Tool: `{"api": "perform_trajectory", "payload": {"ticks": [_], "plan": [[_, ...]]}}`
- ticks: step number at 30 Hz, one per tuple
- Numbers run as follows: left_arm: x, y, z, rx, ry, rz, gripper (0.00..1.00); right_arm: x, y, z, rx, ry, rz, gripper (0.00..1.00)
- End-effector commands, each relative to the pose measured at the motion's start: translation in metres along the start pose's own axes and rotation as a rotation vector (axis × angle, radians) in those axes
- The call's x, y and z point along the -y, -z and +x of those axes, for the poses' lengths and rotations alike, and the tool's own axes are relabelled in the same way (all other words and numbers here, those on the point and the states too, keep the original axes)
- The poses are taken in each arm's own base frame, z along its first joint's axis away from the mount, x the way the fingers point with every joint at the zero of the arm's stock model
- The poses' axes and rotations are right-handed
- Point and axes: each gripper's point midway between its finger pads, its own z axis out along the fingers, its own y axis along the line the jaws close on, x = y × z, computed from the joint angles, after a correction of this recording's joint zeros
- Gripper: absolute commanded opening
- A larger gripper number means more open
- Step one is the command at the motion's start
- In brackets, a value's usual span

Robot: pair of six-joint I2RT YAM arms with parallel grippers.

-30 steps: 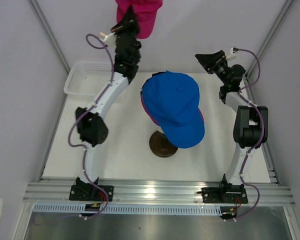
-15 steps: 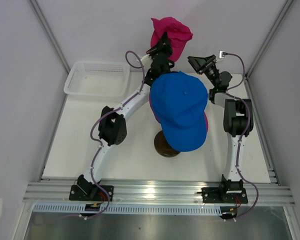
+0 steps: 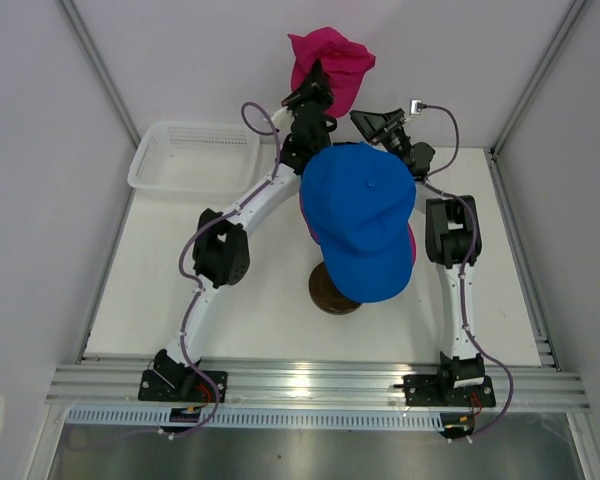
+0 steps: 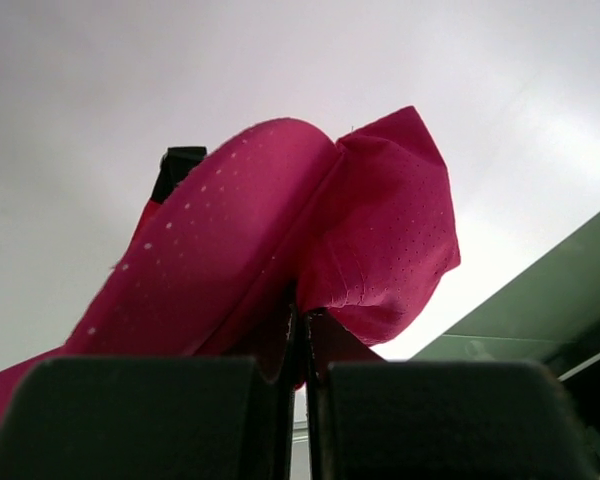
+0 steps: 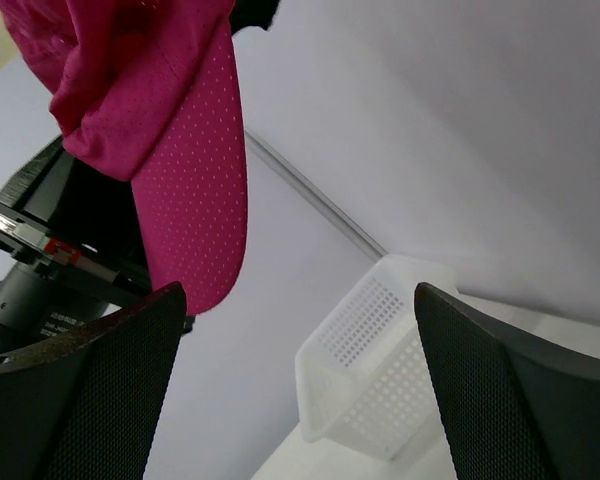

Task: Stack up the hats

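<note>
A royal blue hat (image 3: 360, 215) tops the stack on the mannequin head, and a magenta hat's edge (image 3: 412, 248) peeks out beneath it. Another magenta pink hat (image 3: 330, 60) hangs in the air behind the stack, with my left gripper (image 3: 315, 88) shut on its cloth. The left wrist view shows that hat (image 4: 280, 230) bunched above my closed left gripper (image 4: 305, 335). My right gripper (image 3: 372, 122) stands open just right of the held hat, behind the stack. In the right wrist view the hat's brim (image 5: 190, 190) hangs at the upper left, outside my right gripper (image 5: 300, 370).
A white mesh basket (image 3: 195, 155) sits at the back left of the table, and it also shows between my right fingers as the basket (image 5: 380, 380). The mannequin's dark round base (image 3: 328, 292) stands at mid-table. White walls enclose the back and sides.
My left arm has swung right, carrying the pink hat from the top centre-left to behind the blue-topped stack. My right arm has reached left toward it, staying open.
</note>
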Motion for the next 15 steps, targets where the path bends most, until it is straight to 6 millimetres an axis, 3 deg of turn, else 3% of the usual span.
{"api": "perform_trajectory", "payload": {"ticks": [1,2,4,8,11,14,15], "plan": [[0.014,-0.003,-0.001,-0.009,0.081,0.043,0.01,-0.075,-0.012,-0.025,0.104,0.155,-0.314,0.99],[0.013,-0.002,-0.001,-0.006,0.080,0.040,0.01,-0.068,-0.013,-0.019,0.094,0.116,-0.316,0.98],[0.011,-0.004,-0.005,0.000,0.086,0.037,0.01,-0.083,-0.019,-0.021,0.087,0.124,-0.371,0.98],[0.005,-0.008,-0.008,-0.009,0.118,0.028,0.01,-0.093,-0.026,-0.009,0.064,0.149,-0.398,0.98],[0.000,-0.008,-0.007,-0.016,0.122,0.001,0.01,-0.101,-0.031,-0.002,0.057,0.157,-0.415,0.92],[-0.001,-0.007,-0.006,-0.024,0.137,-0.004,0.01,-0.105,-0.034,0.007,0.039,0.154,-0.432,0.74],[-0.001,-0.007,-0.005,-0.030,0.139,-0.006,0.01,-0.106,-0.034,0.009,0.038,0.151,-0.434,0.56]]}}
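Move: The pink hat, pinched aloft in the left fingers, has its middle roughly 7 cm to the left of the open right hand, about 5 cm ahead and 8 cm above; from the left hand that middle is some 4 cm right, 2 cm ahead and 4 cm lower. Behind the right hand, about 27 cm back and 3 cm left, sits the blue hat on the head stand, slightly higher. The empty basket is some 41 cm left, 5 cm back and 23 cm down. The pink hat's dangling brim is met by the right hand, which travels left and up, about 5 cm in all, rising first and then going mostly left, its fingers tilting up and turning left slightly. Around the brim's lower end those fingers begin to close, by about a third. The left hand keeps its pinch on the hat and sinks about 1 cm. ##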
